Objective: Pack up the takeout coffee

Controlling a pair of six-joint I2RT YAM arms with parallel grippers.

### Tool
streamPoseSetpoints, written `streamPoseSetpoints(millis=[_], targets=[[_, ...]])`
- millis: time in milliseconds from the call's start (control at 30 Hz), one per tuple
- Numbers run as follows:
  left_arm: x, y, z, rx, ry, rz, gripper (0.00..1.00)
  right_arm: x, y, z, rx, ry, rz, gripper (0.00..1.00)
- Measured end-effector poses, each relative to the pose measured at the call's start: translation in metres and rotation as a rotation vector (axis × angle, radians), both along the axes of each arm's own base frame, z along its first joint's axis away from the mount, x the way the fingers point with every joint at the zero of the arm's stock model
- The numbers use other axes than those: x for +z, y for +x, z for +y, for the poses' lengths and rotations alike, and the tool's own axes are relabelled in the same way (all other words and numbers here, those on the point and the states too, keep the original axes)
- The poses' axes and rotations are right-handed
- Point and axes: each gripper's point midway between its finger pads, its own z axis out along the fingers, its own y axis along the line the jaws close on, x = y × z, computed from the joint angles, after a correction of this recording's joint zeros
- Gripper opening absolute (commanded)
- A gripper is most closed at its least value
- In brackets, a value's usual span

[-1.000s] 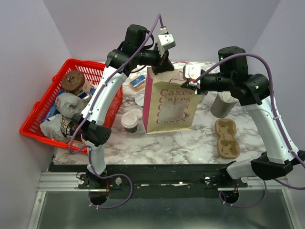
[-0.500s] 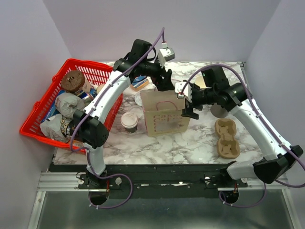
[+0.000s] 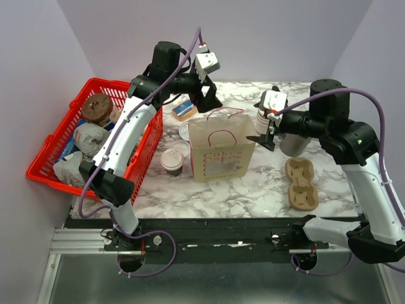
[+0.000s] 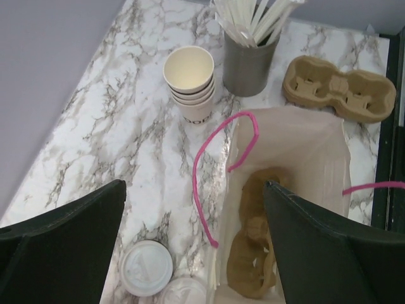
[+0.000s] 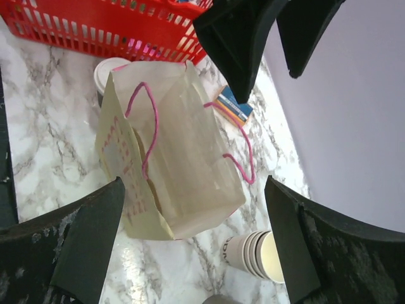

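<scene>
The takeout coffee (image 3: 172,161), a small cup with a white lid and a dark lower band, stands on the marble just left of the paper bag (image 3: 221,151); in the right wrist view it (image 5: 106,68) peeks out behind the bag (image 5: 171,164). The bag stands upright and open, pink handles loose, with a brown cup carrier (image 4: 258,253) inside. My left gripper (image 3: 210,101) (image 4: 194,190) hovers open above the bag's back edge. My right gripper (image 3: 264,136) (image 5: 194,183) is open to the right of the bag. Neither holds anything.
A red basket (image 3: 44,166) of wrapped food sits at the left. A loose white lid (image 3: 185,131) and a blue packet (image 3: 183,111) lie behind the coffee. Stacked plain cups (image 4: 190,82), a grey cup of sticks (image 4: 247,60) and a second cup carrier (image 3: 301,183) are right of the bag.
Both grippers have opened and let go of the bag, which came down from its raised, tilted pose to stand on the table. Both arms have drawn back from it.
</scene>
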Motion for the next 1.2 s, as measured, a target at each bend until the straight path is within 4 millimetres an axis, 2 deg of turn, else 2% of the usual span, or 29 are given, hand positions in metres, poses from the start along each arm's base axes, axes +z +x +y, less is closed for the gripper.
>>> streamPoseSetpoints(millis=[133,233,300,333,367,433,467,567,833,1033,1200], targets=[[-0.029,-0.01,0.007,-0.038,0.079,0.021,0.88,-0.016,0.008,-0.001,-0.038,-0.02,0.036,1.0],[-0.068,-0.012,0.01,-0.053,0.143,0.095,0.81,-0.028,0.018,-0.001,-0.067,-0.045,0.061,1.0],[-0.092,-0.01,0.01,-0.06,0.179,0.148,0.73,-0.031,0.022,-0.002,-0.085,-0.053,0.065,1.0],[-0.099,-0.009,0.009,-0.063,0.189,0.162,0.67,-0.032,0.023,-0.003,-0.09,-0.055,0.064,1.0],[-0.108,-0.006,0.009,-0.064,0.2,0.18,0.5,-0.032,0.024,-0.003,-0.093,-0.056,0.062,1.0],[-0.117,-0.004,0.008,-0.065,0.211,0.198,0.3,-0.03,0.026,-0.004,-0.103,-0.056,0.054,1.0],[-0.12,-0.003,0.007,-0.066,0.214,0.207,0.13,-0.03,0.027,-0.005,-0.109,-0.057,0.051,1.0],[-0.117,-0.004,0.006,-0.073,0.211,0.205,0.03,-0.032,0.03,-0.007,-0.129,-0.063,0.044,1.0],[-0.104,-0.013,-0.009,-0.133,0.212,0.081,0.0,-0.042,0.053,-0.021,-0.256,-0.102,0.005,1.0],[-0.106,-0.061,-0.021,-0.218,0.248,-0.085,0.0,-0.033,0.071,-0.049,-0.408,-0.082,-0.08,1.0],[-0.107,-0.104,-0.033,-0.277,0.265,-0.232,0.0,-0.003,0.063,-0.073,-0.508,-0.003,-0.193,1.0]])
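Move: The Cakes bag's far pink handle hangs almost straight below the left hand, about 12 cm down and 2 cm to its right. The near handle is some 9 cm closer to the base, a little lower. The lidded cup stands about 9 cm back and 15 cm left of that hand, the cup stack 5 cm ahead and 17 cm right, both about 33 cm down. From the right hand, the far handle is roughly 9 cm ahead, 9 cm left and 15 cm down. The left fingers shut on one strand of the bag's far handle after a quick drop of about 12 cm, wide open until they arrive. Still pinching it, the hand draws back some 10 cm towards the base at nearly level height, drifting slightly right, its wrist rolling and tipping. The right hand, open and empty, goes forward, then right, about 7 cm each way, leaving the bag and turning some 30 degrees clockwise. ##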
